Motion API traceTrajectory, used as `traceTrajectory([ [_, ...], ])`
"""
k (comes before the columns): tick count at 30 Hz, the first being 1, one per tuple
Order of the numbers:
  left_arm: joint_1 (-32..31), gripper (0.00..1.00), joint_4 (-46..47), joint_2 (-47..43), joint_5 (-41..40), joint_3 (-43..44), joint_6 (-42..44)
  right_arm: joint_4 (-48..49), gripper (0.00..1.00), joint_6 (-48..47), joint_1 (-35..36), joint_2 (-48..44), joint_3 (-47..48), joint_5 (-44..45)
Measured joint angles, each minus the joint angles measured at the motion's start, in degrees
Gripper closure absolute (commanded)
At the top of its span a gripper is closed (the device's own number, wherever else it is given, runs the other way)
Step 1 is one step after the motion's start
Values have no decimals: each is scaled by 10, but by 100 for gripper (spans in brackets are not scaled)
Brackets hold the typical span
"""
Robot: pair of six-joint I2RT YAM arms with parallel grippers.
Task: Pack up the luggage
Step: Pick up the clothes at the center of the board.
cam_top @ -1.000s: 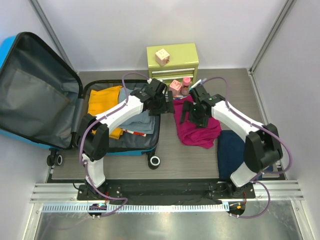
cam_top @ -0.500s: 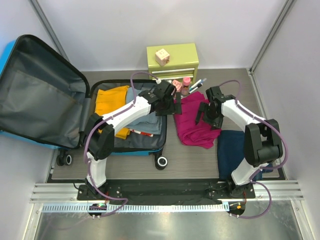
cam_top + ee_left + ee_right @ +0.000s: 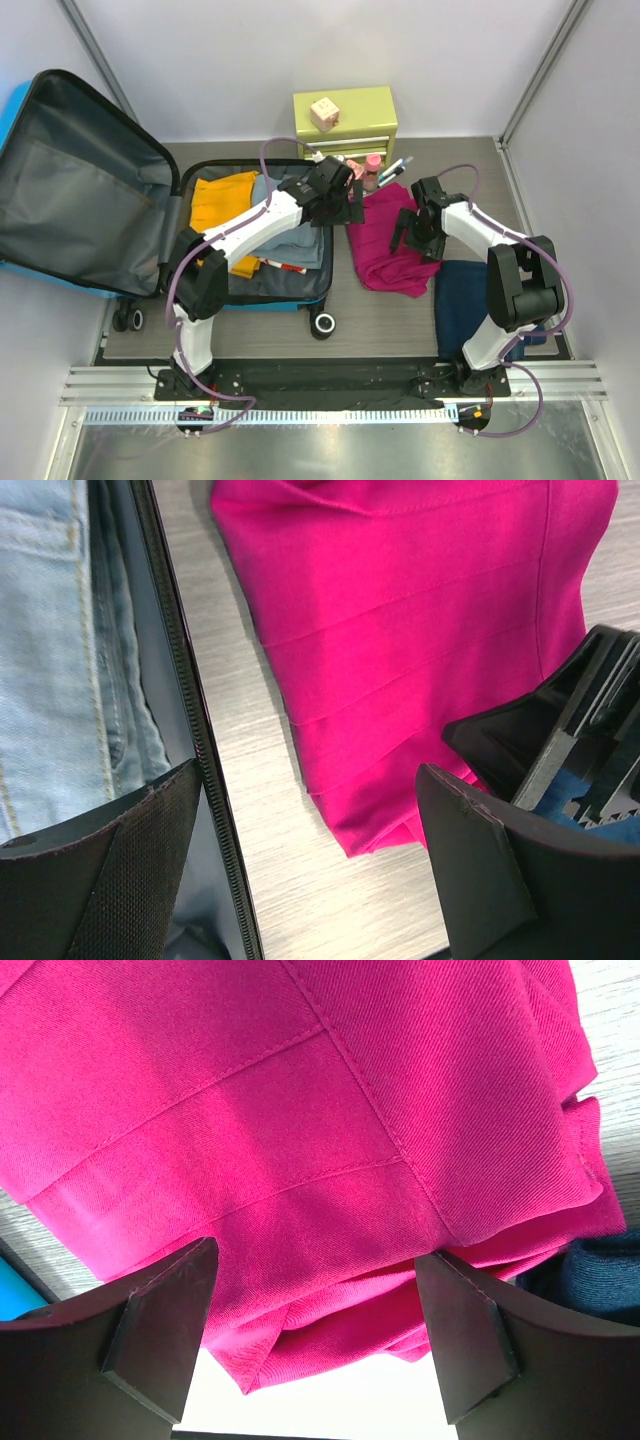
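The luggage [image 3: 305,290] lies open at the left, its grey-lined lid [image 3: 80,200] tipped back. In its base lie a yellow garment [image 3: 215,205] and light jeans [image 3: 295,240]. A magenta garment [image 3: 385,250] is spread on the table to its right. My left gripper [image 3: 345,205] hangs open over the luggage's zipper rim [image 3: 190,710] and the magenta garment's left edge [image 3: 400,630], with the rim and a strip of bare table between its fingers. My right gripper [image 3: 415,232] is open over the garment's right side [image 3: 300,1110], one finger to each side of a folded edge.
A folded navy garment [image 3: 465,300] lies right of the magenta one. A green drawer chest [image 3: 345,120] with a wooden block [image 3: 323,112] on top stands at the back. A pink bottle, a pink block [image 3: 365,175] and pens [image 3: 395,168] lie in front of it.
The luggage has slid a little to the right. My left gripper went a little to the right along with the luggage. My right gripper shifted right across the garment.
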Motion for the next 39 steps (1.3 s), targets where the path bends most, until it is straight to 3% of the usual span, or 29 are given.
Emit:
traceTrajectory([
  [13, -7, 13, -23, 0, -20, 57, 15, 1, 15, 0, 0, 1, -1, 0],
  [20, -45, 12, -27, 8, -15, 110, 16, 13, 15, 2, -11, 31, -21, 14],
  [32, -81, 11, -22, 130, 19, 116, 14, 38, 15, 6, -68, 20, -47, -10],
  [39, -80, 13, -25, 141, 11, 116, 14, 46, 15, 6, -101, 12, -57, -10],
])
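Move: Ahead of the right hand by 1 cm and some 5 cm to its left lies the middle of the magenta clothes, about 3 cm below; the navy clothes lie some 12 cm to its right and 14 cm back. For the left hand the magenta clothes are about 10 cm right, 6 cm back and 11 cm down. From that hand the jeans in the suitcase lie 11 cm left and 5 cm back, the pink-capped bottle 9 cm ahead and 6 cm right. Lifting about 6 cm, the open left hand swings right from the suitcase rim towards the magenta clothes, then sinks steeply over their left edge, ending 8 cm right, 3 cm back and 5 cm lower. The right hand first waits, then sinks 3 cm, pressing its open fingers into the clothes, and drags them about 5 cm to the right, turning some 10 degrees clockwise. ##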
